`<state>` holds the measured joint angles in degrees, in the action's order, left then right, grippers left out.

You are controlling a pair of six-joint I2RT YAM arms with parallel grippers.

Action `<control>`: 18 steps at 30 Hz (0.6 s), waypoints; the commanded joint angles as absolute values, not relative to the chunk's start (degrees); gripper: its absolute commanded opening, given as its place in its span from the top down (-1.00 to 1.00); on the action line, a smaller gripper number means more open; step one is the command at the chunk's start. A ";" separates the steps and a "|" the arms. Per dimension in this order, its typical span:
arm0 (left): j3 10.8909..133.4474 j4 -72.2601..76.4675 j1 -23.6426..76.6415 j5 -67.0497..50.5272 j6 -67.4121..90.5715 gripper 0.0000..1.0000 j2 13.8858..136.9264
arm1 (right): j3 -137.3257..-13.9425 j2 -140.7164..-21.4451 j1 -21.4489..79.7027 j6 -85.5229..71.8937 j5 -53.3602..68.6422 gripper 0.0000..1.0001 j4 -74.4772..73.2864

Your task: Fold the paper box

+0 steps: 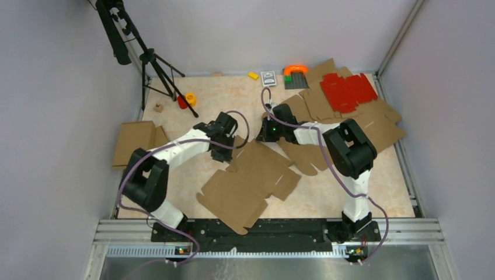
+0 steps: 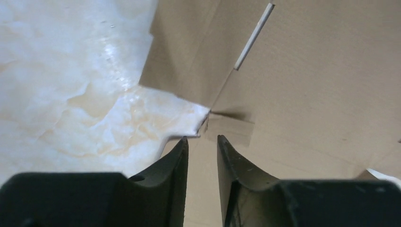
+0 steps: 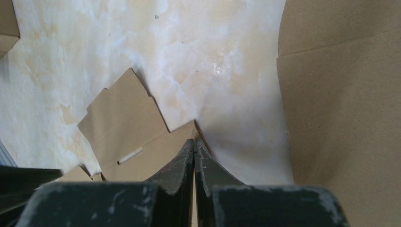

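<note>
The paper box [image 1: 251, 184] lies unfolded and mostly flat in the middle of the table, a brown die-cut sheet with flaps and slots. My left gripper [image 1: 227, 156] is at its upper left edge. In the left wrist view this gripper [image 2: 202, 138] is slightly open over a notch in the cardboard [image 2: 307, 94], and nothing is pinched between the fingers. My right gripper [image 1: 264, 139] is at the box's top corner. In the right wrist view it [image 3: 194, 140] is shut, with the raised corner of the box [image 3: 127, 123] running into its tips.
A pile of brown cardboard sheets [image 1: 373, 125] with a red die-cut sheet [image 1: 347, 90] on top fills the back right. A folded brown piece [image 1: 137, 140] lies at the left. A tripod [image 1: 157, 70] and small toys [image 1: 296, 76] stand at the back.
</note>
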<state>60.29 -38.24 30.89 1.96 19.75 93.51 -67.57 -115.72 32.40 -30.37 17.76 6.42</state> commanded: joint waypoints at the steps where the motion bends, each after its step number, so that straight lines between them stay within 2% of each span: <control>1: 58.15 -40.76 30.60 5.08 22.21 0.28 83.80 | -65.57 -114.23 32.17 -27.30 12.40 1.00 3.28; 4: 53.96 -42.59 30.63 5.71 27.69 0.17 77.31 | -64.92 -113.15 32.17 -26.86 12.00 1.00 3.54; 6: 49.53 -43.21 30.56 4.85 34.35 0.00 71.80 | -64.49 -112.62 32.17 -26.62 12.07 1.00 4.12; 10: 42.39 -49.41 30.61 0.89 48.93 -0.18 58.57 | -64.60 -112.60 32.34 -26.63 12.39 1.00 4.22; 12: 37.33 -49.58 30.62 -1.32 54.52 -0.40 51.78 | -64.12 -111.87 32.34 -26.55 12.30 1.00 4.74; 13: 34.64 -49.22 30.59 -2.23 58.03 -0.56 48.68 | -63.67 -111.59 32.34 -26.54 12.41 1.00 5.57; 14: 32.21 -48.27 30.59 -3.73 59.91 -0.81 45.78 | -63.46 -111.33 32.34 -26.48 12.88 1.00 5.96; 15: 29.77 -48.32 30.59 -4.51 62.42 -0.95 42.87 | -63.17 -111.17 32.34 -26.50 13.30 1.00 6.39; 18: 24.15 -49.97 30.76 -5.13 68.71 -0.97 35.43 | -62.51 -111.28 32.39 -26.97 14.46 1.00 8.56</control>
<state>29.89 -47.97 30.79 -2.04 55.48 42.28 -64.12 -112.95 32.47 -28.25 14.59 8.16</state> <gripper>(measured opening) 0.981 0.002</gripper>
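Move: The near-left edge of the paper box sheet lies about 19 cm back and 3 cm left of the left hand, some 3 cm lower. At the same height, the sheet's rounded left tab is about 13 cm back and 9 cm left of this hand, its small creased flap about 3 cm back and 2 cm right. The right hand's shut tips are at the sheet's far corner; from there the near-left edge is roughly 27 cm back and 14 cm left. Up about 5 cm first, then swiftly back some 13 cm and a little left, the left hand leaves the small creased flap and heads for the near-left edge of the paper box sheet, dipping again at the end. It turns some 30 degrees counter-clockwise and rolls about 20 degrees while its barely parted fingers spread wide. The right hand keeps its shut tips at the far corner, easing about a centimetre right. ##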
